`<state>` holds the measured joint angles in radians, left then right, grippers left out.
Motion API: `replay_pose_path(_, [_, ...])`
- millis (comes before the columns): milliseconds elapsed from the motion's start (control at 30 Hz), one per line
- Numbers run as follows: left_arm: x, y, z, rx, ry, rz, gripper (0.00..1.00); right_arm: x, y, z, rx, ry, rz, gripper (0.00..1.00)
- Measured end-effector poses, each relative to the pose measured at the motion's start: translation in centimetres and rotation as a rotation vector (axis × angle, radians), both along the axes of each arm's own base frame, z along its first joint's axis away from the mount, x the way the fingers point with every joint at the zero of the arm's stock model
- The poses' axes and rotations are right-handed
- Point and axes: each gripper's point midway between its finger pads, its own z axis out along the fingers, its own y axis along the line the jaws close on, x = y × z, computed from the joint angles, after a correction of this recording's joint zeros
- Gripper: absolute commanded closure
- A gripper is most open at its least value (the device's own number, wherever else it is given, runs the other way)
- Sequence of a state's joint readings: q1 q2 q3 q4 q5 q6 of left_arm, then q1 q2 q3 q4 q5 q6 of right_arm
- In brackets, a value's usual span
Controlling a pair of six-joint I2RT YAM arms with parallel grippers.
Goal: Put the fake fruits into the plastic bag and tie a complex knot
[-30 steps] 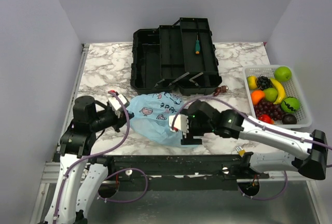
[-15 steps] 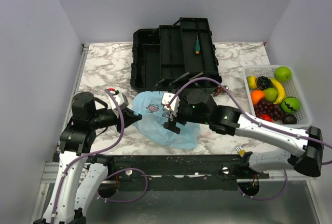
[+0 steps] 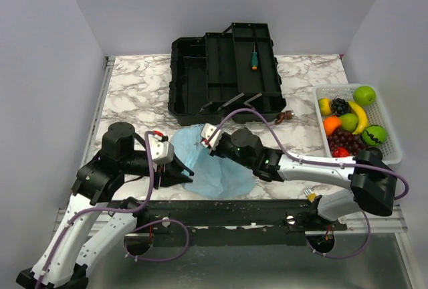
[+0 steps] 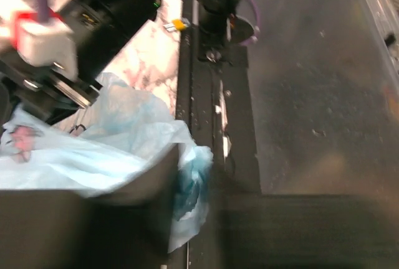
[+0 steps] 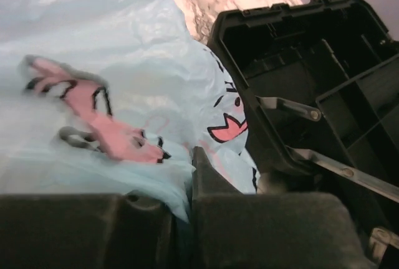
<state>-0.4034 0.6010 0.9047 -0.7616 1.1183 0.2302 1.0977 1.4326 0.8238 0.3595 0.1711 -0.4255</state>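
Note:
The light-blue plastic bag (image 3: pixel 224 172) with a pink cartoon print lies crumpled near the table's front edge. My left gripper (image 3: pixel 179 170) is slightly open at its left edge; in the left wrist view blue plastic (image 4: pixel 124 138) is in the left gripper (image 4: pixel 193 188). My right gripper (image 3: pixel 207 139) sits on the bag's far side. In the right wrist view the right gripper (image 5: pixel 184 200) is shut on a fold of the bag (image 5: pixel 112 82). The fake fruits (image 3: pixel 349 123) lie in a white mesh basket (image 3: pixel 392 143) at the right. No knot is in view.
An open black toolbox (image 3: pixel 224 75) stands behind the bag, with a green-handled screwdriver (image 3: pixel 255 58) in its tray; its latch and wall (image 5: pixel 293 107) are close to the right gripper. The black front rail (image 4: pixel 218 94) runs just beside the left gripper.
The right gripper moved from the bag's near edge to its far side, then closed on the plastic. The left arm swung right and nearer, dragging the bag's left edge.

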Motion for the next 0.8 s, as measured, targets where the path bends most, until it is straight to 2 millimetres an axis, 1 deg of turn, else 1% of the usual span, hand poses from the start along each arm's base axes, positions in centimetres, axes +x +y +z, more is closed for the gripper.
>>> replay_pose_path(33, [-0.9,-0.2,0.0,0.009,-0.005,-0.043,0.19,-0.1,-0.1,0.2,0.009,-0.007,0.001,0.99])
replay_pose_path(67, [-1.4,-0.2,0.1,0.017,0.006,-0.063,0.11,-0.3,-0.2,0.4,0.019,-0.009,0.007,0.99])
replay_pose_path(100, [-1.7,-0.1,0.1,0.028,0.012,-0.075,0.07,-0.5,-0.6,0.7,0.029,-0.015,0.013,0.99])
replay_pose_path(133, [-1.8,0.0,0.3,0.044,0.019,-0.069,0.05,-0.9,-1.0,1.0,0.04,-0.022,0.023,0.99])
replay_pose_path(200, [-1.1,0.5,1.4,0.068,0.001,-0.015,0.02,-1.9,-2.2,1.9,0.066,-0.046,0.05,0.99])
replay_pose_path(267, [0.5,1.3,2.8,0.069,-0.044,0.078,0.02,-2.8,-3.5,2.9,0.1,-0.081,0.078,0.99])
replay_pose_path(300, [1.0,1.7,3.4,0.066,-0.061,0.112,0.02,-3.4,-4.2,3.4,0.116,-0.1,0.095,0.99])
replay_pose_path(333, [2.5,2.6,4.4,0.061,-0.093,0.205,0.02,-4.1,-4.9,4.0,0.134,-0.12,0.115,0.99])
replay_pose_path(367, [3.5,3.3,5.1,0.059,-0.113,0.267,0.01,-4.7,-5.4,4.5,0.152,-0.139,0.133,0.99])
replay_pose_path(400, [4.0,3.6,5.6,0.057,-0.122,0.299,0.02,-5.2,-5.9,5.1,0.17,-0.162,0.149,0.99])
replay_pose_path(433, [5.1,4.2,6.0,0.059,-0.121,0.341,0.02,-5.6,-6.2,5.7,0.183,-0.18,0.163,0.99])
replay_pose_path(500, [6.3,4.4,5.9,0.061,-0.101,0.342,0.02,-6.1,-6.7,6.6,0.206,-0.209,0.178,0.99])
replay_pose_path(567, [7.8,4.5,4.4,0.075,-0.007,0.332,0.02,-6.4,-7.0,7.4,0.222,-0.228,0.187,0.99])
replay_pose_path(600, [8.1,4.2,3.7,0.069,0.032,0.307,0.02,-6.4,-7.0,7.6,0.227,-0.236,0.191,0.99])
replay_pose_path(667, [8.6,3.7,0.8,0.069,0.142,0.265,0.02,-6.6,-7.0,7.8,0.234,-0.243,0.196,0.99])
replay_pose_path(733, [8.3,3.0,-2.1,0.082,0.217,0.229,0.02,-6.7,-7.0,7.8,0.239,-0.245,0.205,0.99])
replay_pose_path(767, [7.6,2.4,-3.6,0.088,0.254,0.203,0.01,-6.8,-7.0,7.7,0.239,-0.244,0.211,0.99])
replay_pose_path(800, [7.1,2.0,-4.6,0.088,0.276,0.184,0.02,-6.9,-6.9,7.6,0.239,-0.243,0.218,0.99])
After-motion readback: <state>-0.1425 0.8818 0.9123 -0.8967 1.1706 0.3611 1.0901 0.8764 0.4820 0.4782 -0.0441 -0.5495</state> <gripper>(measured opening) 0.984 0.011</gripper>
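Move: Just ahead and to the right of the left hand, which still pinches its gathered end, the plastic bag has its middle about 6 cm forward, 7 cm right and 15 cm below. From the right hand, whose fingers are closing on its far part, that middle is some 11 cm back, 3 cm right and 5 cm lower. The toolbox is centred roughly 23 cm ahead and 8 cm right of the right hand, the brown knob about 5 cm ahead and 28 cm right, both lower. Opening wide, the left fingers let go of the bag's end as the hand eases back; it then swings forward about 10 cm, rising, before sinking some 10 cm beside the bag. The right hand finishes closing on the far part of the bag and carries it up, back and to the right, about 7 cm each, away from the toolbox, its fingers tilting up. ##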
